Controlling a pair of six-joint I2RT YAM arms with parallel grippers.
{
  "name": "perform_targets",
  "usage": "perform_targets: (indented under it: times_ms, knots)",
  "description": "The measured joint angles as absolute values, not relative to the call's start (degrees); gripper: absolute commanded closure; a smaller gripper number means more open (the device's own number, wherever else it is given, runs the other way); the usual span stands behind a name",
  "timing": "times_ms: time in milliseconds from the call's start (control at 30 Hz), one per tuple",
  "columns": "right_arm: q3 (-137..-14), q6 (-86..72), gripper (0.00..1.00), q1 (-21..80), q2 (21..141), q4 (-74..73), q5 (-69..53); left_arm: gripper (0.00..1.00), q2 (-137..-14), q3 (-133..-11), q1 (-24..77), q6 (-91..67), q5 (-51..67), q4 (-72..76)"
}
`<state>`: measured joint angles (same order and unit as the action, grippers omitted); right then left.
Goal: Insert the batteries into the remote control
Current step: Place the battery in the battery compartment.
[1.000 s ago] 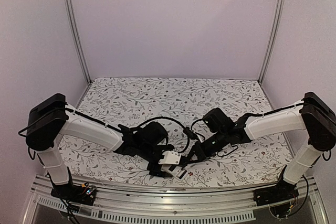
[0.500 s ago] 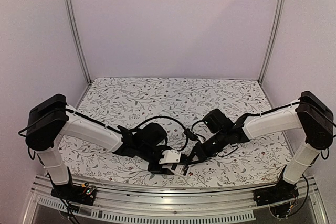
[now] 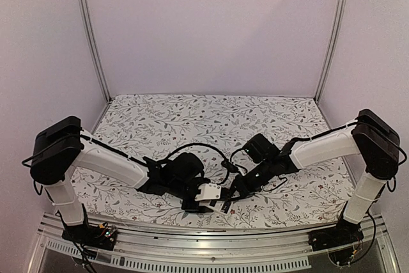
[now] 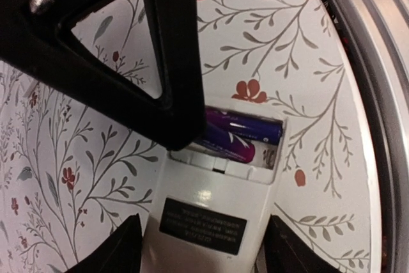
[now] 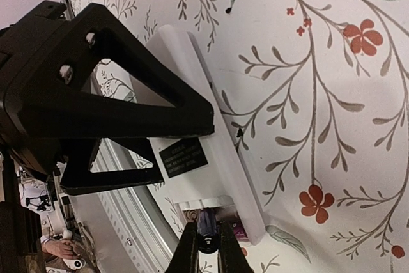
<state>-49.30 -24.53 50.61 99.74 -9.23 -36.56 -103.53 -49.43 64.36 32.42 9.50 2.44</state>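
Note:
The remote control lies back up near the table's front edge, its white body carrying a black label and its battery bay uncovered. My left gripper is shut on its sides, one finger against each long edge. Two dark purple-blue batteries sit in the bay, their left ends hidden behind a finger of my right gripper. My right gripper is shut on one battery, whose far end reaches into the bay of the remote, beside a magenta battery. In the top view the right gripper meets the remote's end.
The floral cloth covers the table. A metal rail runs along the near edge, close to the remote, and shows again as the rail in the top view. Black cables loop between the two wrists.
The left gripper's jaws have narrowed onto the remote. The remote has turned slightly on the table, and the right arm has edged slightly left with its battery.

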Motion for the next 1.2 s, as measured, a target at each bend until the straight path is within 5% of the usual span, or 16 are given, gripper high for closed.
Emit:
perform_targets:
  times_ms: [367,1067,1200]
  knots:
    - [-51.05,-23.99,1.00,50.96,101.38,-10.31,-36.82,0.37,-103.18,-48.51,65.06,32.36,7.75,4.23]
    - [-54.68,-22.81,0.58,51.11,100.99,-17.12,-31.05,0.38,-103.09,-47.83,65.63,32.56,5.87,6.11]
    - [-55.64,-21.82,0.62,51.11,100.71,-19.05,-29.12,0.38,-103.09,-47.68,65.65,32.53,5.72,6.37]
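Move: The right hand holds the second battery by its forward end. The open compartment in the remote's right-hand end is centred about 2 cm below that hand, 1 cm back and 1 cm to its left. The battery already loaded lies 1 cm farther right in the compartment, and the remote's black label sits roughly 3 cm to the left of the compartment. From the left hand, which grips the remote, the compartment is some 6 cm to the right, about level. Keeping its pinch, the right hand pushes the battery about half a centimetre left and slightly down into the compartment, then opens its fingers to nearly half and lets go. As they open it slides about 1.5 cm forward, towards the battery's outer end, tipping the fingers some 5 to 10 degrees steeper. The left fingers keep the remote gripped, almost still. ##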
